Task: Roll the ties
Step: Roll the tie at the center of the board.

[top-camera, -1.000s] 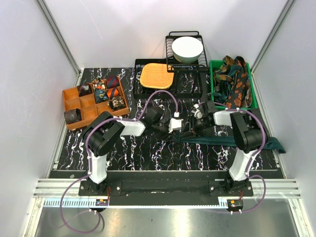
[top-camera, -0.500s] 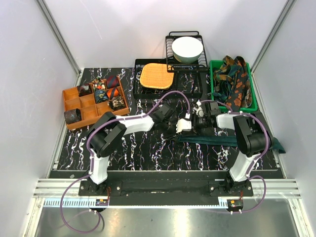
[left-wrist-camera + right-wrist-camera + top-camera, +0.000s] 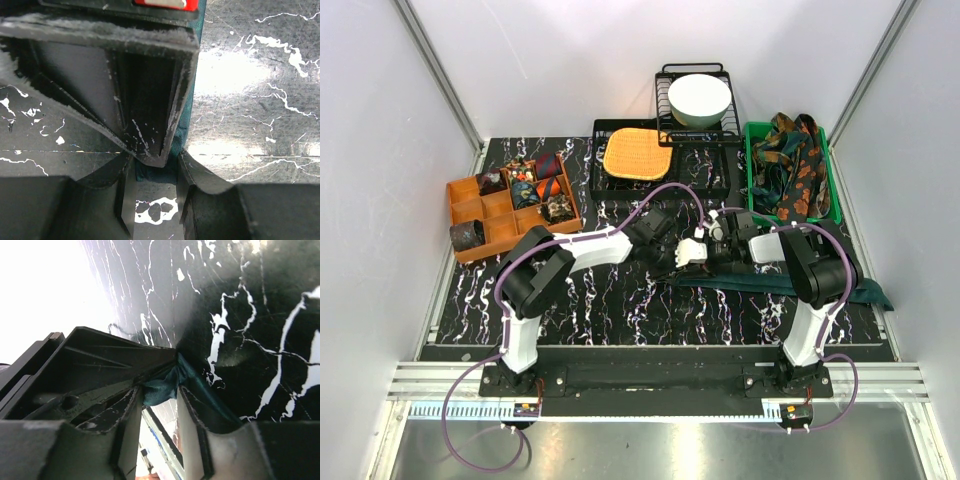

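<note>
A plain dark teal tie lies flat across the right half of the marble table, its left end lifted where both grippers meet. My left gripper reaches in from the left and is shut on that bunched end; in the left wrist view the left gripper faces the right gripper's black finger. My right gripper comes from the right. In the right wrist view the right gripper has a fold of the tie pinched between its tips.
An orange divided box at the left holds several rolled ties. A green bin at the back right holds patterned ties. A black wire tray carries an orange woven mat; a white bowl sits on a rack behind.
The left arm has stretched right. The right gripper has drawn in towards the left one, and its jaws widened, then narrowed again on the fabric.
</note>
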`<action>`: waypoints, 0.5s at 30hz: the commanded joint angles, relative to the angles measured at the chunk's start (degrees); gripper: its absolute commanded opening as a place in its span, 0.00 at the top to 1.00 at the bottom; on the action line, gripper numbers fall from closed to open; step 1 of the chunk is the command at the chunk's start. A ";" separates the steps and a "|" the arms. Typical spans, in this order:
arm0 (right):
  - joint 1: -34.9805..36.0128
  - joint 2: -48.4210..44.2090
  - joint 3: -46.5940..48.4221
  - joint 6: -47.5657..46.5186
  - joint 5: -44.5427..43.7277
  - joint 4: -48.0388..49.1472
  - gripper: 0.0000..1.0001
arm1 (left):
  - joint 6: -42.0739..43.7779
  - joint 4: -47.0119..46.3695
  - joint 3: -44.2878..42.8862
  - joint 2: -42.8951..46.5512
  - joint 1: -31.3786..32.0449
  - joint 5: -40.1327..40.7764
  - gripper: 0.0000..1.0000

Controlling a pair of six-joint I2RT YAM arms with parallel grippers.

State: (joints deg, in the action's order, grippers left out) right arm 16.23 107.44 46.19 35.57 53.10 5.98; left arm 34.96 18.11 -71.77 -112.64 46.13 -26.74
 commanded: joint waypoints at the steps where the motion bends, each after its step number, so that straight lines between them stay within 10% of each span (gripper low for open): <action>1: 1.44 -0.56 -3.73 4.32 -0.80 9.65 0.65 | 0.02 6.94 1.72 -4.61 0.80 2.92 0.79; 6: 1.44 -0.12 -2.52 2.49 -2.12 6.78 1.00 | 0.11 6.85 1.72 -4.61 0.80 3.01 0.79; 15: -0.84 0.93 0.39 -6.12 -7.57 -8.96 1.00 | -0.95 -5.94 8.74 -1.45 -3.06 -4.45 0.34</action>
State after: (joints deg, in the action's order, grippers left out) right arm 16.27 107.39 45.47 35.44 51.96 5.58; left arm 34.54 14.41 -69.82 -112.44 45.08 -28.42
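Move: The rolled end of the tie is already pinched between the left hand's pads, within about 1 cm of that hand point. From the right hand it lies about 2 cm to the left, level fore and aft, and about 1 cm below. The flat strip of the tie's middle runs off some 20 cm to the right hand's right and 3 cm nearer the base. The green bin is roughly 28 cm to the right hand's right and 30 cm ahead. Almost in place, sinking only about half a centimetre, the right hand draws its part-open fingers fully shut on the rolled end of the tie from its right side. Once they are closed, the left hand, staying where it is, spreads its fingers from about a third to over half open and lets go of the end. ##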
